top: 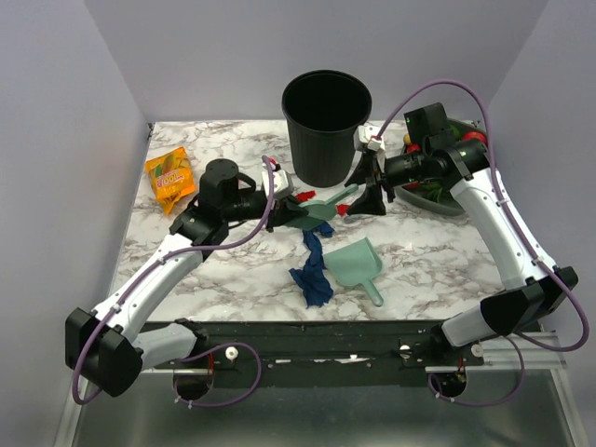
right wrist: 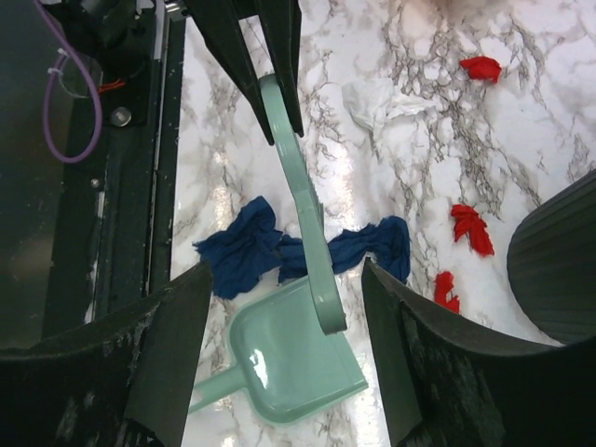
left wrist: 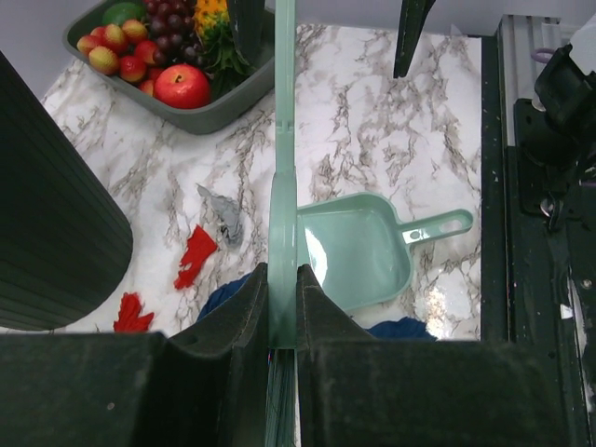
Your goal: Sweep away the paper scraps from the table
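Several red paper scraps lie on the marble table beside the black bin; two also show in the left wrist view. My left gripper is shut on the head of a teal brush and holds it above the table, in front of the bin's base in the top view. My right gripper is open, its fingers on either side of the brush's far end without touching it. The teal dustpan lies flat below.
A dark blue cloth lies next to the dustpan. A crumpled white scrap lies near the red bits. A fruit tray stands at the back right. An orange snack packet lies at the back left.
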Controlling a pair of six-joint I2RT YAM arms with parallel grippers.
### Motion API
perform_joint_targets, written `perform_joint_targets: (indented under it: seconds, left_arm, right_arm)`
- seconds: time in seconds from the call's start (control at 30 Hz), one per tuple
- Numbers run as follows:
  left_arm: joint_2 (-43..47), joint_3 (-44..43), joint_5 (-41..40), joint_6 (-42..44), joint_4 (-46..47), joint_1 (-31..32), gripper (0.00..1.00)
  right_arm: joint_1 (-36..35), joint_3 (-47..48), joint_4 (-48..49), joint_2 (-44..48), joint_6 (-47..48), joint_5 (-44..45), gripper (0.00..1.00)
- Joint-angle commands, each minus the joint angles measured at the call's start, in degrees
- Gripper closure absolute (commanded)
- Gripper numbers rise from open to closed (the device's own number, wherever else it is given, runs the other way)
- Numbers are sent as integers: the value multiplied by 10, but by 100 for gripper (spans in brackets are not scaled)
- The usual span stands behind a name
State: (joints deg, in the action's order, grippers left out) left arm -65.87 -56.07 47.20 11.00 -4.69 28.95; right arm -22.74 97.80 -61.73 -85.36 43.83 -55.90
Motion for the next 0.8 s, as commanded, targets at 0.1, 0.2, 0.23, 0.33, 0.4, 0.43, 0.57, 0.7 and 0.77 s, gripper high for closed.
perform_joint_targets:
  seconds: [0.1,0.2,0.23,0.33,0.4,0.43,0.57,0.7,0.77]
  left_arm:
    - [7,-12,26,-27,40,1,100]
    - [3,-11,18,-44,60,1,100]
    - [3,-11,17,-48,63,1,100]
    - [-1,-11,15,-63,77,1,100]
    - [-5,-11,15,-67,80,2,100]
    - [-7,-9,15,-73,83,2,100]
    - [-16,-11,19,-91,98,2,100]
    - [-23,-13,20,-97,107,2,100]
    - [-29,-13,21,-102,113,2,100]
  right_arm:
    - [3,1,-2,-10,-16,-38,29]
    - [3,5,16,-18,-40,-50,36]
    - [2,10,14,-20,-44,-54,41]
    - [1,6,14,-24,-50,-61,46]
    - [0,1,16,-21,-52,-61,48]
    - [0,-1,21,-20,-53,-61,48]
    - [-1,-13,37,-18,-76,-67,51]
    - [-6,-16,46,-17,-84,-65,53]
    - [-7,-15,50,-22,-90,-67,55]
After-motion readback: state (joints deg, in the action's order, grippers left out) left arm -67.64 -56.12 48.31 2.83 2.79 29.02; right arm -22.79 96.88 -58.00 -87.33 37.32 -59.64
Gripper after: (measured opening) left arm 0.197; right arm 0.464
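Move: The brush, its head already pinched in my left fingers, has its handle's middle some 12 cm to the right of my left hand and 3 cm ahead. From my right hand that handle is about 4 cm to the left, level with it, its end already between my open right fingertips. About 22 cm below my right hand lie the dustpan (3 cm back, 2 cm right), the blue cloth (2 cm back, 10 cm left) and a red scrap (11 cm ahead, 4 cm left). I close my right fingers by more than a third of their opening around the end of the brush handle, easing that hand about 1 cm left along the handle while its wrist tips some 5 degrees. My left hand keeps its pinch on the brush head, lifting about 1.5 cm and then feeding the brush 1 cm to the right, rolling slightly. ##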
